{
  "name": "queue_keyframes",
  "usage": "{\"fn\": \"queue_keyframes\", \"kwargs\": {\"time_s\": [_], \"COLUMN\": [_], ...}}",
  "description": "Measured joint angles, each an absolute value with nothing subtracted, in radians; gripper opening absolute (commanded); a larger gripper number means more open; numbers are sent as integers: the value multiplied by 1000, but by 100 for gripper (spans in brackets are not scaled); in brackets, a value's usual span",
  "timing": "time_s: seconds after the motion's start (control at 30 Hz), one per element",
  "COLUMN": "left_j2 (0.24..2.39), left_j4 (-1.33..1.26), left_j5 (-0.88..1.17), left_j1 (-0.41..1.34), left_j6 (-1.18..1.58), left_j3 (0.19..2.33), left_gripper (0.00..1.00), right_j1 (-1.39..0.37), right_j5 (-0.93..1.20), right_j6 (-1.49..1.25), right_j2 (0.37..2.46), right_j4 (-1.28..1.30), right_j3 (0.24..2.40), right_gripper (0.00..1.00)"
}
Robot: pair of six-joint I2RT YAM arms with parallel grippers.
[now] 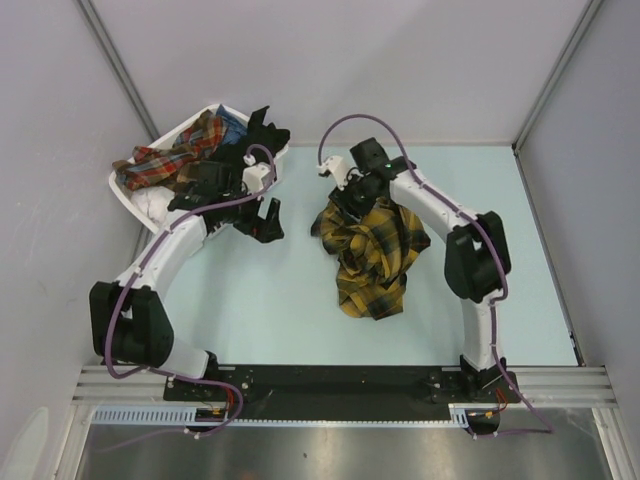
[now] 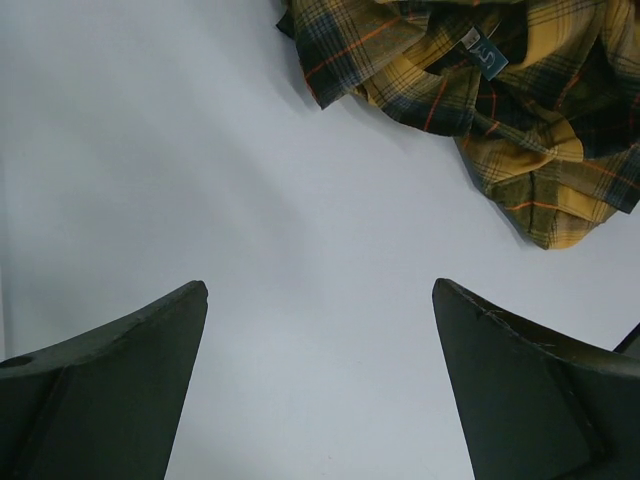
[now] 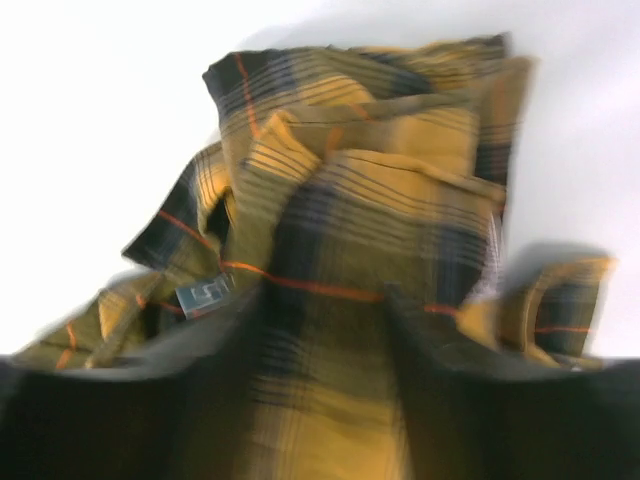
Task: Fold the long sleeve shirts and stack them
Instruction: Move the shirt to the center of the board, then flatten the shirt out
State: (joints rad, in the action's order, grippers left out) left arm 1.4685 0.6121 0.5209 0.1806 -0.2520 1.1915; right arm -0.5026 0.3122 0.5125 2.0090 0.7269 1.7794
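Observation:
A mustard-yellow and black plaid long sleeve shirt (image 1: 375, 262) lies crumpled on the pale table, right of centre. My right gripper (image 1: 355, 200) is down on the shirt's far edge. In the right wrist view its blurred dark fingers (image 3: 450, 400) stand on either side of a fold of the shirt (image 3: 380, 130), which fills the gap at the gripper (image 3: 325, 295). My left gripper (image 1: 268, 220) hangs over bare table left of the shirt. It is open (image 2: 320, 290) with nothing between its fingers, and the shirt (image 2: 480, 90) lies beyond it at upper right.
A white plastic basket (image 1: 128, 190) sits at the far left corner, holding more plaid shirts (image 1: 170, 155) in red-brown and blue. Grey walls close in the back and sides. The arm bases stand on a black rail (image 1: 340, 378) at the near edge.

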Motion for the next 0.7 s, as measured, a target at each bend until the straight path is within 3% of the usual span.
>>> {"fn": "queue_keyframes", "kwargs": {"time_s": [0.03,0.07,0.3,0.47,0.7], "left_j2": [1462,1456,1454,1545,1844], "left_j4": [612,612,594,498,364], "left_j5": [519,518,531,515,472], "left_j1": [181,181,181,238,390], "left_j6": [-252,-252,-251,-233,-174], "left_j3": [1191,1191,1177,1180,1327], "left_gripper": [99,99,98,99,100], "right_j1": [-515,-525,-479,-368,-160], "right_j5": [299,288,308,387,487], "right_j6": [518,517,493,459,394], "right_j2": [2036,2068,2110,1985,1720], "right_j4": [739,762,855,866,867], "right_j3": [1800,1830,1980,1942,1782], "right_gripper": [12,0,0,0,0]}}
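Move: The right hand is just over the shirt's far part; the pinch spot lies about 1 cm ahead, 1 cm left and 2 cm below, while the shirt's middle is some 9 cm back and 4 cm right. From the open left hand, the shirt's left corner lies about 10 cm right, 4 cm ahead and 9 cm below; the white basket is roughly 15 cm ahead and 15 cm left. Right pinches the shirt's far cloth, pulls it some 13 cm right and up; left sinks rightward towards the shirt. ##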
